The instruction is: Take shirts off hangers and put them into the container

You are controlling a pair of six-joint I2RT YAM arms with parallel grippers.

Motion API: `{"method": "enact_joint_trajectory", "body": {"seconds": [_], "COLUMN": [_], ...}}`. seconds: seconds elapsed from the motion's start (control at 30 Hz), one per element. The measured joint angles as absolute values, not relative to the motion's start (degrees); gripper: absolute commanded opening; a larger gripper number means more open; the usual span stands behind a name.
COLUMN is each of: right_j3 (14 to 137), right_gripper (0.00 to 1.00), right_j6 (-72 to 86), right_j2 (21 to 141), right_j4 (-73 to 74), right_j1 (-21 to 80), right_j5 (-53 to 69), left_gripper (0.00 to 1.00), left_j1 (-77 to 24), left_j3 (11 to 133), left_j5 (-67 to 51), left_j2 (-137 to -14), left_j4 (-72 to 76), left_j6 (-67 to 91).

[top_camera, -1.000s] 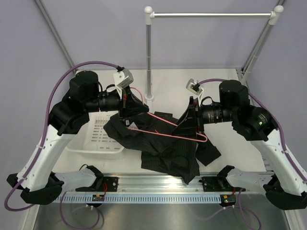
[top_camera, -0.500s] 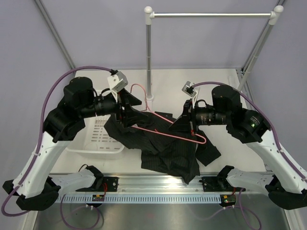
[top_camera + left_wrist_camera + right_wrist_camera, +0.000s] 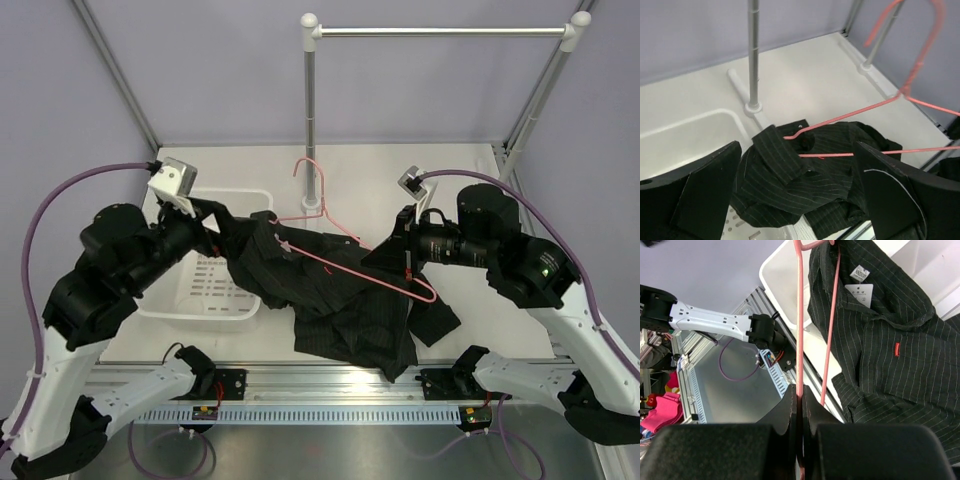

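Note:
The black pinstriped shirt [image 3: 340, 305] lies crumpled on the table, its left part draped over the right rim of the container [image 3: 190, 308], a white slotted basket. The pink wire hanger [image 3: 345, 262] slants across the shirt, hook [image 3: 309, 180] up by the rail post. My right gripper [image 3: 402, 268] is shut on the hanger's wire [image 3: 799, 365] near its right corner. The right wrist view shows the shirt [image 3: 900, 385] with its white neck label [image 3: 860, 285] and red mark [image 3: 897, 349]. My left gripper [image 3: 222, 222] stands open over the basket, off the shirt [image 3: 800, 185] and hanger [image 3: 850, 154], nothing between its fingers [image 3: 700, 195].
A metal rail on white joints [image 3: 440, 32] crosses the back, its left post [image 3: 312, 120] standing just behind the hanger hook. An aluminium rail [image 3: 330, 385] with both arm bases runs along the near edge. The basket's inside [image 3: 685, 135] is bare apart from the draped cloth.
My left gripper opened, let go and drew back left over the basket. My right gripper shut on the hanger wire. The hanger's hook swung up towards the post, and the shirt stayed draped over the basket rim.

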State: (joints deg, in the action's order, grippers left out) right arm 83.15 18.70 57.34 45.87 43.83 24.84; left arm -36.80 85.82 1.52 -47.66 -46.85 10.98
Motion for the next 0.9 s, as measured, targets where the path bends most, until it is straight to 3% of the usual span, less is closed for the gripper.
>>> {"method": "enact_joint_trajectory", "body": {"seconds": [0.3, 0.6, 0.9], "right_j3": [85.67, 86.94, 98.04], "right_gripper": [0.0, 0.0, 0.0], "right_j6": [19.55, 19.66, 20.4], "right_j2": [53.65, 52.36, 57.45], "right_j4": [47.27, 48.16, 54.37], "right_j1": [43.83, 43.83, 43.9], "right_j5": [24.47, 23.35, -0.64], "left_gripper": [0.99, 0.99, 0.99], "left_j1": [-36.8, -36.8, -36.8], "left_j3": [68.95, 63.64, 61.25], "left_j5": [6.98, 10.13, 16.71], "left_j2": [-52.36, -50.35, -47.48], "left_j4": [-51.27, -51.4, -51.4], "left_j6": [17.69, 21.32, 24.18]}}
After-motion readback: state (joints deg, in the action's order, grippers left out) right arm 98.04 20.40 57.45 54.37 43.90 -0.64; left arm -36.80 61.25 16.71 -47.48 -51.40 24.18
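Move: The shirt's left end, over the container rim, lies about 8 cm ahead of the open left hand, 4 cm right and 32 cm below; the shirt's middle is some 20 cm right and 3 cm ahead, 40 cm down. The container's middle lies about 11 cm left, 12 cm ahead, 38 cm below. From the right hand, already pinching the hanger, the shirt's middle lies roughly 7 cm ahead, 3 cm left, 35 cm down. Open left hand drops about 18 cm towards the shirt; right hand carries the pinched hanger up and right. ##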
